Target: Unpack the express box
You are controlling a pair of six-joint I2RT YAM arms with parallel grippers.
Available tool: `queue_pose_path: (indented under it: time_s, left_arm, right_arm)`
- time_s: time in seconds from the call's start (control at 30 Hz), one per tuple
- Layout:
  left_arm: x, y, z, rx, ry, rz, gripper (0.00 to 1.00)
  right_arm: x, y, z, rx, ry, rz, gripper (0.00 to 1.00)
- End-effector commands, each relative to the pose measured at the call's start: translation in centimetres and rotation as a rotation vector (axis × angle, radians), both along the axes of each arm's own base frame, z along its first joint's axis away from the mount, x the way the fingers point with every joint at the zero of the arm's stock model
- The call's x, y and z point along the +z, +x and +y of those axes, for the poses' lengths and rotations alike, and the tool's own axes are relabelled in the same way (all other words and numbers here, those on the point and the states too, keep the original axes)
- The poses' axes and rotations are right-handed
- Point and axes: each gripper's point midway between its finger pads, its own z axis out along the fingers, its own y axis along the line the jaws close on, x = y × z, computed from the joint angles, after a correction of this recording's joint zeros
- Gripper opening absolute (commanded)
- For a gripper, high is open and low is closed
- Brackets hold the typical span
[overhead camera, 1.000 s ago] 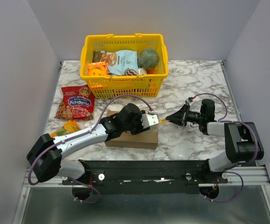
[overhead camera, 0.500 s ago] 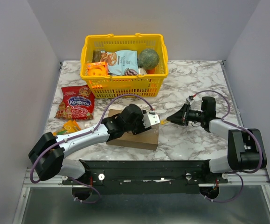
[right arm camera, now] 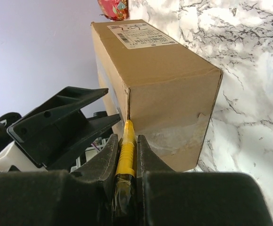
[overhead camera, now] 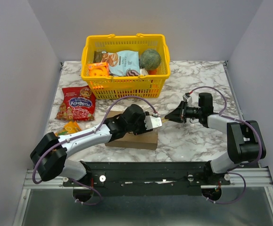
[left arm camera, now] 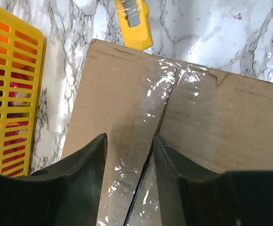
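Observation:
The express box (overhead camera: 135, 140) is a brown carton lying near the table's front edge. Its top (left arm camera: 122, 99) carries clear tape over a seam that shows as a dark slit. My left gripper (left arm camera: 129, 139) stands open just over that top, one finger on each side of the slit, holding nothing. In the overhead view it (overhead camera: 151, 123) sits at the box's right end. My right gripper (right arm camera: 126, 139) is shut on a yellow utility knife (right arm camera: 126, 155). The knife's tip meets the top edge of the box's end face (right arm camera: 174, 94). The knife (left arm camera: 133, 19) also shows beyond the box's end.
A yellow basket (overhead camera: 125, 85) filled with groceries stands at the back. A red candy bag (overhead camera: 76, 103) and an orange packet (overhead camera: 69, 128) lie left of the box. Marble table (overhead camera: 197, 80) stretches to the right.
My right gripper with the knife has shifted a little left and away from me, closer to the box's end. The left gripper has hardly moved.

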Motion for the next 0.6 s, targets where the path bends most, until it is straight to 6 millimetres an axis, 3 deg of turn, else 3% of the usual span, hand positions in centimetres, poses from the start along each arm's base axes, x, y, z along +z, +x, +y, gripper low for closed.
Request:
queue_pose_path:
  time_s: [0.0, 0.17, 0.33, 0.47, 0.57]
  left_arm:
    - [-0.2, 1.2, -1.6, -0.003, -0.002, -0.018, 0.52]
    - [-0.7, 3.0, -1.8, 0.090, 0.022, 0.006, 0.50]
    - [0.2, 6.0, -1.3, 0.252, -0.010, 0.022, 0.40]
    - [0.6, 6.6, -1.3, 0.294, -0.028, 0.016, 0.29]
    - [0.8, 6.7, -1.1, 0.307, -0.033, 0.010, 0.26]
  right_arm:
    - [0.2, -0.3, 0.8, 0.045, 0.004, -0.024, 0.00]
    - [-0.4, -0.7, 0.8, 0.045, -0.002, 0.009, 0.01]
    - [-0.6, -1.9, 0.2, 0.001, -0.050, 0.053, 0.00]
    - [-0.1, -1.7, 0.1, 0.007, -0.049, 0.057, 0.00]
    - [-0.6, -2.4, 0.1, 0.014, -0.037, 0.121, 0.00]
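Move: The left hand is at the express box's taped seam, with the box's middle about 5 cm to its left, level fore and aft and some 5 cm below. The yellow basket's middle is roughly 27 cm ahead and 7 cm left, and the red bag about 13 cm ahead and 32 cm left. From the right hand, which holds the knife, the box's cut end is some 5 cm left, straight across and 2 cm lower. Left fingers half-close on the taped top while pushing forward about 3.5 cm; the right knife follows some 2 cm. ##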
